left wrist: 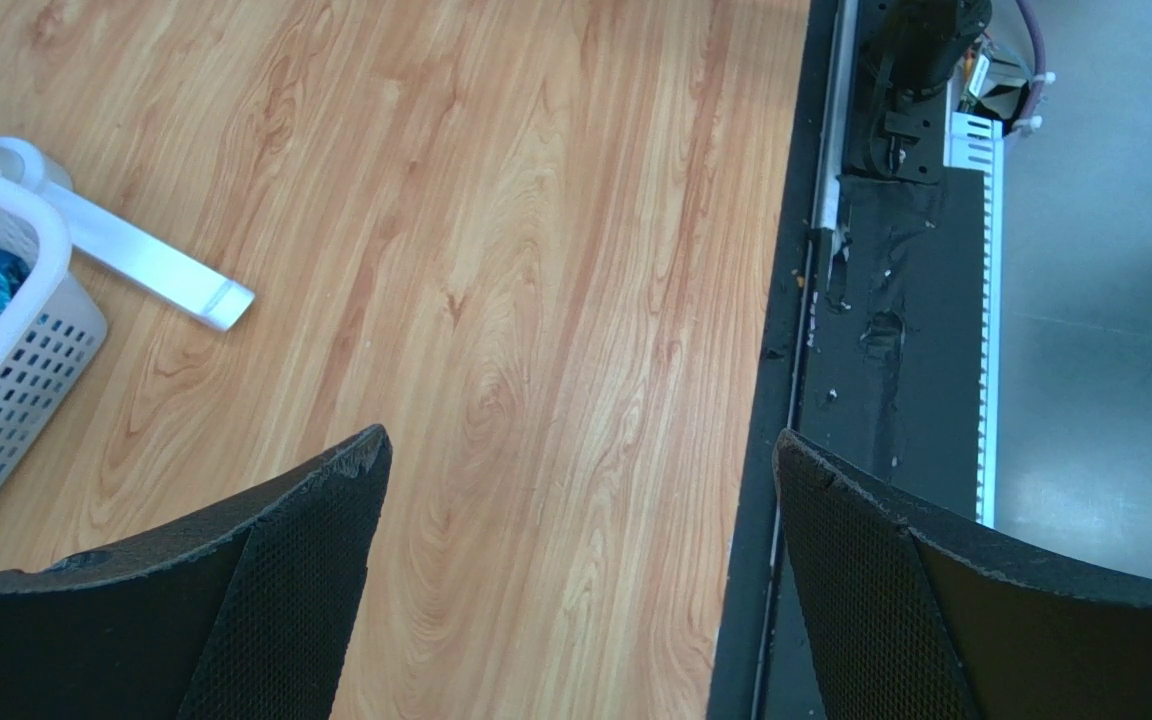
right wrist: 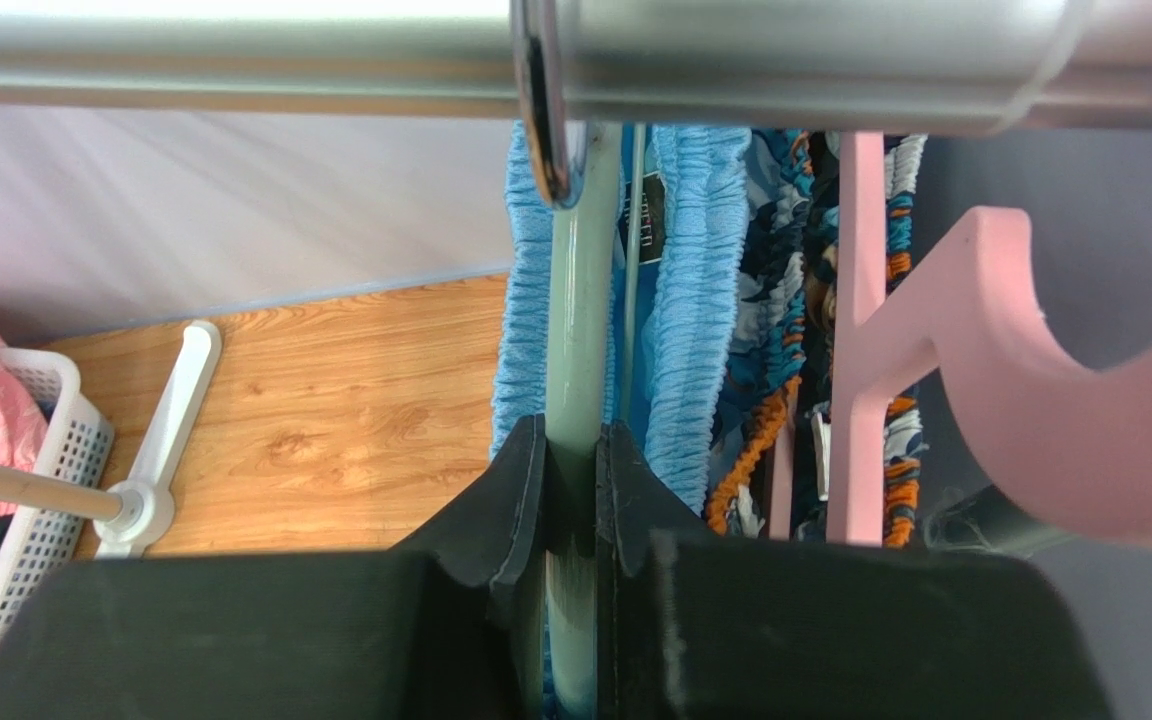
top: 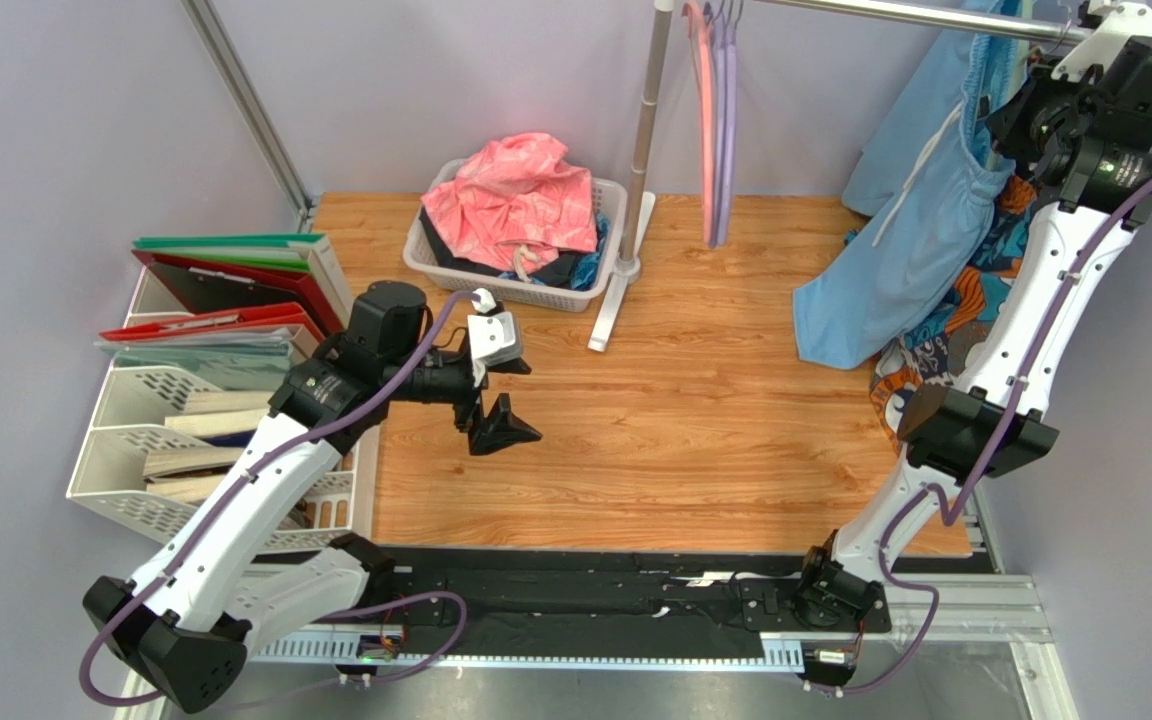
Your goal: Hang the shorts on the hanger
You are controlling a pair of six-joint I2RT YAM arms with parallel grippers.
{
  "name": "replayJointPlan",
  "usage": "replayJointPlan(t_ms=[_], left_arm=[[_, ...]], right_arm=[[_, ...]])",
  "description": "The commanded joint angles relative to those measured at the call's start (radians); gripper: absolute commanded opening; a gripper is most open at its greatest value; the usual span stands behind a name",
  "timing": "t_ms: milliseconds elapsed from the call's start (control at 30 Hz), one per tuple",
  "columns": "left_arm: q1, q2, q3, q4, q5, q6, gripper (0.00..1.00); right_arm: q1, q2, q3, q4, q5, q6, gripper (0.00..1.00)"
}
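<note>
The light blue shorts (top: 913, 255) hang at the right end of the metal rail (top: 913, 15), their gathered waistband (right wrist: 687, 300) draped on both sides of the mint-green hanger (right wrist: 579, 300). My right gripper (right wrist: 575, 435) is shut on the hanger's stem just below the rail (right wrist: 778, 60), and the hook curves up against the rail. My left gripper (top: 504, 393) hovers over the wooden table, left of centre, far from the shorts. Its fingers (left wrist: 297, 540) stand wide open with only bare wood between them.
A teal-orange patterned garment (right wrist: 778, 300) hangs on a pink hanger (right wrist: 868, 330) right beside the shorts. Pink and lilac hangers (top: 713, 120) hang further left. A white basket (top: 605, 203) with pink cloth, the rack's pole (top: 642, 150) and file trays (top: 177, 435) stand at the back and left.
</note>
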Motion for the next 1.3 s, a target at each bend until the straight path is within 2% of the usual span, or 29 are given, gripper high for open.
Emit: replayJointPlan(t_ms=[0, 433, 633, 700, 833, 1000, 1067, 1167, 1267], left_arm=[[0.003, -0.025, -0.009, 0.001, 0.019, -0.004, 0.99], [0.003, -0.024, -0.021, -0.003, 0.004, 0.002, 0.99], [0.003, -0.027, -0.038, -0.011, -0.001, 0.009, 0.99], [0.003, -0.028, -0.044, -0.014, 0.002, 0.009, 0.99], [0.001, -0.034, -0.042, -0.014, -0.001, 0.001, 0.99], [0.001, -0.039, -0.039, -0.013, 0.002, -0.010, 0.99], [0.003, -0.041, -0.036, -0.014, -0.001, -0.019, 0.99], [0.003, -0.047, -0.030, -0.013, -0.016, -0.037, 0.99], [0.003, -0.044, -0.015, -0.011, -0.056, -0.083, 0.99]], right_arm=[[0.018, -0.003, 0.058, 0.188, 0.035, 0.009, 0.00], [0.019, -0.035, -0.014, 0.176, 0.154, 0.029, 0.00], [0.010, -0.069, -0.053, 0.167, 0.138, 0.014, 0.22], [0.011, -0.099, -0.065, 0.167, 0.128, 0.012, 0.27], [0.011, -0.161, -0.093, 0.167, 0.125, 0.008, 0.50], [0.010, -0.257, -0.143, 0.179, 0.161, -0.020, 0.66], [0.010, -0.279, -0.149, 0.179, 0.183, -0.032, 0.76], [0.010, -0.326, -0.154, 0.180, 0.201, -0.037, 0.84], [0.010, -0.378, -0.154, 0.180, 0.152, -0.041, 0.87]])
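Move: About 8 cm ahead of the right hand and 5 cm above lies the spot on the rod for the green hanger's hook; the fingers still grip the hanger's near shoulder with the blue shorts on it. The pink hanger is some 7 cm to the right, 7 cm ahead and 3 cm up; the rod's white end fitting is about 13 cm right, 8 ahead and 4 up. From the left hand that rod spot is roughly 38 cm ahead, 62 right and 22 up. Easing about 1 cm forward and down while sliding some 1.5 cm right towards the pink hanger and turning slightly clockwise, the right hand settles the hook on the rod. Then its fingers open wide and let go of the green hanger's shoulder, and the hand lifts about 12 cm while drawing back 9 cm and drifting left, fingers tilting up some 15 degrees. ##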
